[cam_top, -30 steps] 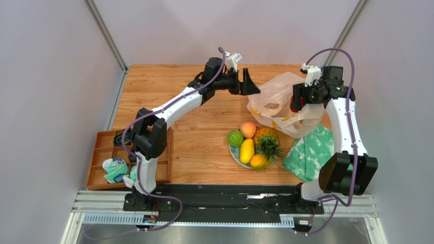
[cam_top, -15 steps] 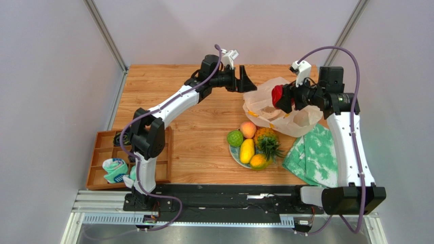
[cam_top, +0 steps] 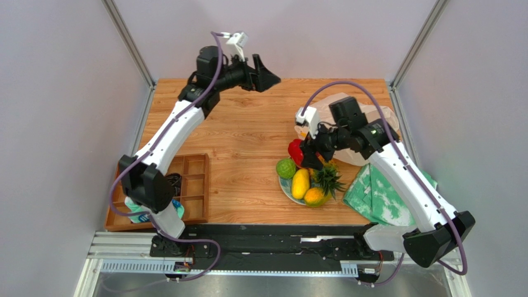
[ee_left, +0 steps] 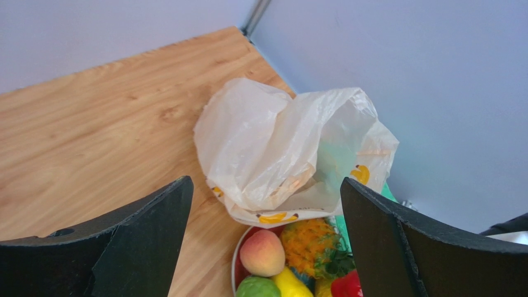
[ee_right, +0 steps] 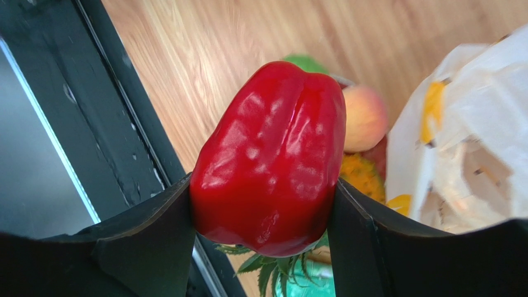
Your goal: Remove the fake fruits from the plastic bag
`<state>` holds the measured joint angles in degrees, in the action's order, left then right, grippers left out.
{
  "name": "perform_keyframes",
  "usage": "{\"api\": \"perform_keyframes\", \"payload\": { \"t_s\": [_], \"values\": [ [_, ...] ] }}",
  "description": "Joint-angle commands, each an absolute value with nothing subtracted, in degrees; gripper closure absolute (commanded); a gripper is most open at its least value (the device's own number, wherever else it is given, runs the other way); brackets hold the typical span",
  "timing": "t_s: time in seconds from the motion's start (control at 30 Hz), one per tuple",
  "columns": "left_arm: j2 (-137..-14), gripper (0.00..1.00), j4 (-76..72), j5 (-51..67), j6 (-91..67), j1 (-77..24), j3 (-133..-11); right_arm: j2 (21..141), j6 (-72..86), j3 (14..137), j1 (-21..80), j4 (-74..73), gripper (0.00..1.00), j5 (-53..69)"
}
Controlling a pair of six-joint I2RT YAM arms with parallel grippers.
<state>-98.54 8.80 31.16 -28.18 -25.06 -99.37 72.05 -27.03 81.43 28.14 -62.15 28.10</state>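
Observation:
My right gripper [cam_top: 300,153] is shut on the glossy red bell pepper [ee_right: 272,154] and holds it well above the fruits on the plate [cam_top: 282,185]. On that plate lie a bumpy green fruit [cam_top: 286,168], a yellow mango [cam_top: 300,183], a leafy pineapple [cam_top: 325,176] and a second mango [cam_top: 315,197]. The peach [ee_left: 263,252] shows in the wrist views. The plastic bag [ee_left: 291,142] lies slumped behind the plate, printed with bananas. My left gripper [cam_top: 263,73] hangs open and empty, high over the far side of the table, apart from the bag.
A green-and-white cloth [cam_top: 378,192] lies right of the plate, partly under the bag. A wooden compartment tray [cam_top: 192,185] with small items sits at the table's near left edge. Grey walls close in the table on three sides.
The right gripper has carried the red pepper out of the bag and leftward over the plate. The left arm has lifted and drawn back to the left, away from the bag.

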Motion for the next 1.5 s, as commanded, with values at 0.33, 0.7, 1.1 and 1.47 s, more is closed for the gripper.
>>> {"api": "perform_keyframes", "payload": {
  "t_s": [0.33, 0.7, 1.1, 1.47],
  "values": [
    [-67.08, 0.03, 13.71, 28.83, -22.85, -16.27, -76.92, 79.36, -13.89, 74.97, 40.34, -57.31, 1.00, -1.99],
    [-60.12, 0.02, 13.89, 28.30, -21.71, -11.78, -71.28, 83.41, -13.27, 71.98, 41.48, -55.90, 0.95, -6.68],
    [-60.29, 0.03, 12.83, 29.09, -22.68, -11.60, -70.58, 83.76, -13.36, 71.37, 42.98, -57.48, 0.84, -5.80],
    [-61.17, 0.03, 11.69, 29.71, -23.64, -11.51, -70.58, 83.85, -13.62, 71.46, 43.51, -57.31, 0.30, -7.12]
  ]
}}
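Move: The red pepper is already in the right gripper, almost directly over the plate: the plate's middle is about 19 cm below, 1 cm ahead and 1 cm to the right. Around it, some 16 cm down, lie the green custard apple (3 ahead, 6 left), the peach (6 ahead, 1 left), the yellow mango (2 back, 2 left) and the pineapple (4 ahead, 6 right). From the left hand the plate is roughly 19 cm back, 14 cm right and 33 cm down. Lower the right gripper about 12 cm onto the fruit pile, swinging the left-slanting fingers some 30 degrees to point nearly straight down and turning slightly clockwise; ease to a stop there with the pepper still pinched. Meanwhile swing the empty left gripper 15 cm left and 10 cm back, away from the bag, keeping it open. ##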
